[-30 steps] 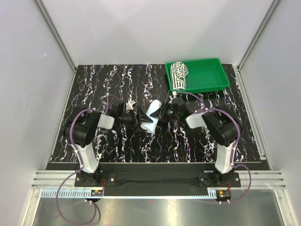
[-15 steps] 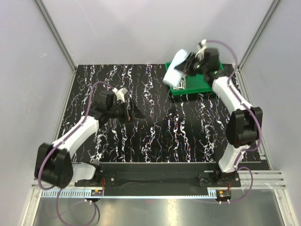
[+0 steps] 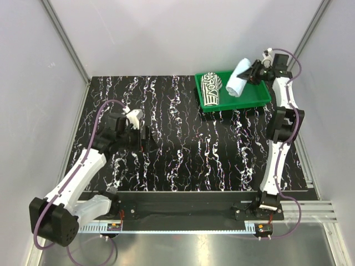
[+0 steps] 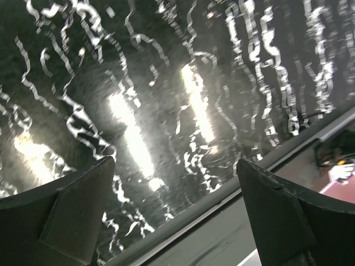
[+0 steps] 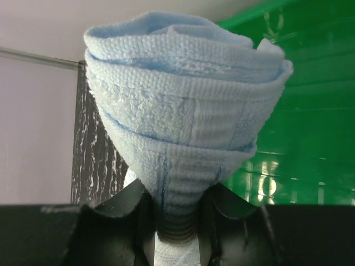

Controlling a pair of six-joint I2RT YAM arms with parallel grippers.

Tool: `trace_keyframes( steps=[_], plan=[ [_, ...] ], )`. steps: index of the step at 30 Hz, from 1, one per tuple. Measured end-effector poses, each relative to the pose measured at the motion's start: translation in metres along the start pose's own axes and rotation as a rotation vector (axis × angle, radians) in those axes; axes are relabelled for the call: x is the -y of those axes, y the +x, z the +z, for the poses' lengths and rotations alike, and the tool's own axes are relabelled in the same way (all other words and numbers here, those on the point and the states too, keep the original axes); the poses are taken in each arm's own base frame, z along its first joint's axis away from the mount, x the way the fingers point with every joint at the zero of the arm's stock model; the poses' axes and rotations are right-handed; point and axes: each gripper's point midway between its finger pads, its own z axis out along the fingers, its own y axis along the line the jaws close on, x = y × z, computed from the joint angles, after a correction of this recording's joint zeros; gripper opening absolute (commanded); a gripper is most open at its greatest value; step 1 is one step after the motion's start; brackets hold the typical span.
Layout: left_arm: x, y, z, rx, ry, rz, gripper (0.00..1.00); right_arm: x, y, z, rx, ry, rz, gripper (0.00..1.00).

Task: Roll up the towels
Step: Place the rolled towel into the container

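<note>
The pale blue towel (image 3: 237, 78) is rolled into a tight bundle, and my right gripper (image 3: 252, 75) is shut around its middle, holding it above the green tray's middle part. In the right wrist view the roll (image 5: 183, 116) sticks out from between the fingers of the right gripper (image 5: 177, 221). The black-and-white patterned towel (image 3: 211, 88) lies rolled at the left end of the tray. My left gripper (image 3: 148, 136) hovers open over the table's left middle. Its fingers (image 4: 77, 216) stand wide apart with only table between them.
The green tray (image 3: 239, 103) sits at the table's far right corner, its floor (image 5: 310, 138) behind the blue roll. The black marbled table (image 3: 188, 160) ends at a metal rail near the arm bases. White enclosure walls stand close on both sides.
The right arm lifted the blue roll from mid-table and carried it far right over the tray. The left gripper opened fully and drew back to the left.
</note>
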Motion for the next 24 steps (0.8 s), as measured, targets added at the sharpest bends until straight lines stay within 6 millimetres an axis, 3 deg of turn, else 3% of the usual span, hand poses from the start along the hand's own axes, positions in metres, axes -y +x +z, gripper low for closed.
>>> trace_keyframes(
  steps=[3, 5, 8, 14, 18, 21, 22, 24],
  plan=[
    [-0.005, 0.003, 0.002, -0.014, -0.022, 0.003, 0.99, 0.052, 0.011, 0.015, -0.034, -0.006, 0.067, 0.02],
    [-0.008, 0.005, 0.004, -0.026, -0.028, 0.004, 0.99, 0.073, 0.025, 0.027, -0.062, -0.014, 0.1, 0.02],
    [-0.01, 0.007, 0.007, -0.038, -0.034, 0.003, 0.99, 0.081, 0.043, 0.044, -0.101, -0.052, 0.14, 0.02],
    [-0.01, 0.007, 0.007, -0.041, -0.035, 0.006, 0.99, 0.065, 0.054, 0.069, -0.124, -0.16, 0.109, 0.09],
    [-0.011, 0.008, 0.008, -0.046, -0.038, 0.004, 0.99, 0.061, 0.058, 0.08, -0.128, -0.19, 0.09, 0.27],
    [-0.013, 0.009, 0.009, -0.052, -0.045, 0.001, 0.99, 0.061, 0.064, 0.086, -0.137, -0.195, 0.087, 0.55],
    [-0.013, 0.01, 0.009, -0.055, -0.046, 0.0, 0.99, 0.063, 0.065, 0.087, -0.136, -0.189, 0.087, 0.74],
    [-0.015, 0.011, 0.011, -0.062, -0.05, -0.003, 0.99, 0.067, 0.066, 0.088, -0.135, -0.172, 0.083, 0.8]
  ],
)
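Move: The right hand holds the blue rolled towel over the green container; the free spot for the towel is some 14 cm below, 6 cm to the left and 2 cm farther out. The striped rolled towel lies about 7 cm left of that spot, level with it in reach. The container's middle is about 3 cm left, 1 cm ahead and 15 cm below. From the left hand the spot is roughly 38 cm ahead, 35 cm right and 12 cm below. The blue rolled towel, already held, is lowered into the container by the right hand, about 12 cm down in all: a quick drop edging slightly right, then a slide of some 6 cm left towards the striped rolled towel. The wrist turns about 10 degrees counter-clockwise and its left side rises a little; at the end the fingers open wide around the towel. ##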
